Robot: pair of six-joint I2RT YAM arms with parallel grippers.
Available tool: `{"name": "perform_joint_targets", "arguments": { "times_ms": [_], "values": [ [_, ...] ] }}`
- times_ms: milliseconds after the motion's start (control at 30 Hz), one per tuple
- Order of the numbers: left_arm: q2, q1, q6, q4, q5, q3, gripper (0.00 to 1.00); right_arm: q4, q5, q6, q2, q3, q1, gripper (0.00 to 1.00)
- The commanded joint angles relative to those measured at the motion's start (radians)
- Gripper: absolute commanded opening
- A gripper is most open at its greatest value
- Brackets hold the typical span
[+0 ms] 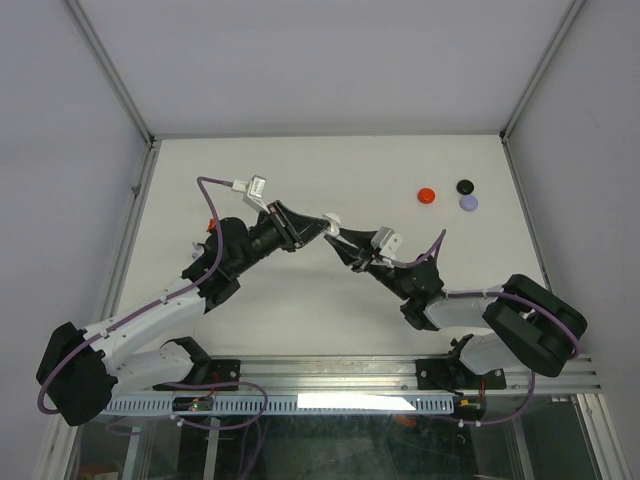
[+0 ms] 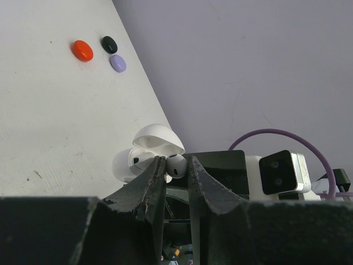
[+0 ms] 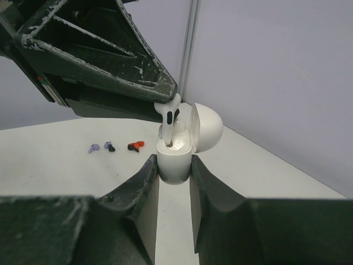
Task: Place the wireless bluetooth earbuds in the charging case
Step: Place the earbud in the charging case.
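My right gripper [image 3: 175, 161] is shut on the white charging case [image 3: 175, 165] and holds it above the table with its lid [image 3: 207, 128] open. My left gripper [image 2: 175, 160] is shut on the white earbud [image 2: 177, 165]. In the right wrist view the earbud's stem [image 3: 167, 122] points down into the case's left slot. The two grippers meet at mid-table in the top view, left gripper [image 1: 316, 226] and right gripper [image 1: 340, 234]. The red charging case, black charging case and lavender charging case lie on the table at the far right.
The white table [image 1: 300, 170] is bounded by grey walls and metal frame posts [image 1: 530, 80]. The left arm's wrist camera block [image 1: 256, 187] and purple cables [image 1: 205, 195] hang near the grippers.
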Motion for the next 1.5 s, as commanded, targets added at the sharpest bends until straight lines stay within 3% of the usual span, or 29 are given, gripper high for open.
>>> {"name": "perform_joint_targets", "arguments": {
  "times_ms": [0, 233, 633, 1300, 1467],
  "values": [
    [-0.001, -0.013, 0.017, -0.013, -0.028, 0.006, 0.21, 0.124, 0.022, 0.007, -0.043, 0.004, 0.005, 0.0],
    [-0.018, -0.016, -0.023, -0.069, -0.086, 0.009, 0.23, 0.127, 0.024, 0.011, -0.04, 0.001, 0.005, 0.0],
    [-0.003, -0.024, -0.044, -0.08, -0.058, 0.032, 0.36, 0.14, 0.034, 0.013, -0.021, -0.005, 0.005, 0.0],
    [0.003, -0.073, -0.048, -0.131, -0.02, 0.08, 0.38, 0.152, 0.041, 0.016, 0.003, -0.007, 0.003, 0.0],
    [-0.016, -0.076, 0.002, -0.179, -0.042, 0.106, 0.47, 0.166, 0.047, 0.015, 0.006, -0.018, 0.003, 0.0]
  ]
}}
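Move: The left hand still pinches the earbud by its head, with the stem already in the mouth of the charging case. The case's middle is about 2 cm below the left hand, 1 cm ahead and 1 cm right. The open lid stands 2 cm ahead and 1 cm right at hand height, while the second earbud sits in the case 1 cm ahead, 1 cm right and 1 cm below. From the right hand, the earbud is about 1 cm ahead, 2 cm left and 3 cm up. The left fingers let the earbud out of their pinch, opening to roughly double their gap while the hand sinks about 1 cm. The left hand then draws back and a little right across the case mouth, dips further and rises slightly, its tips ending some 7 degrees lower with one still against the earbud head. The right hand keeps the case gripped, nearly still. ##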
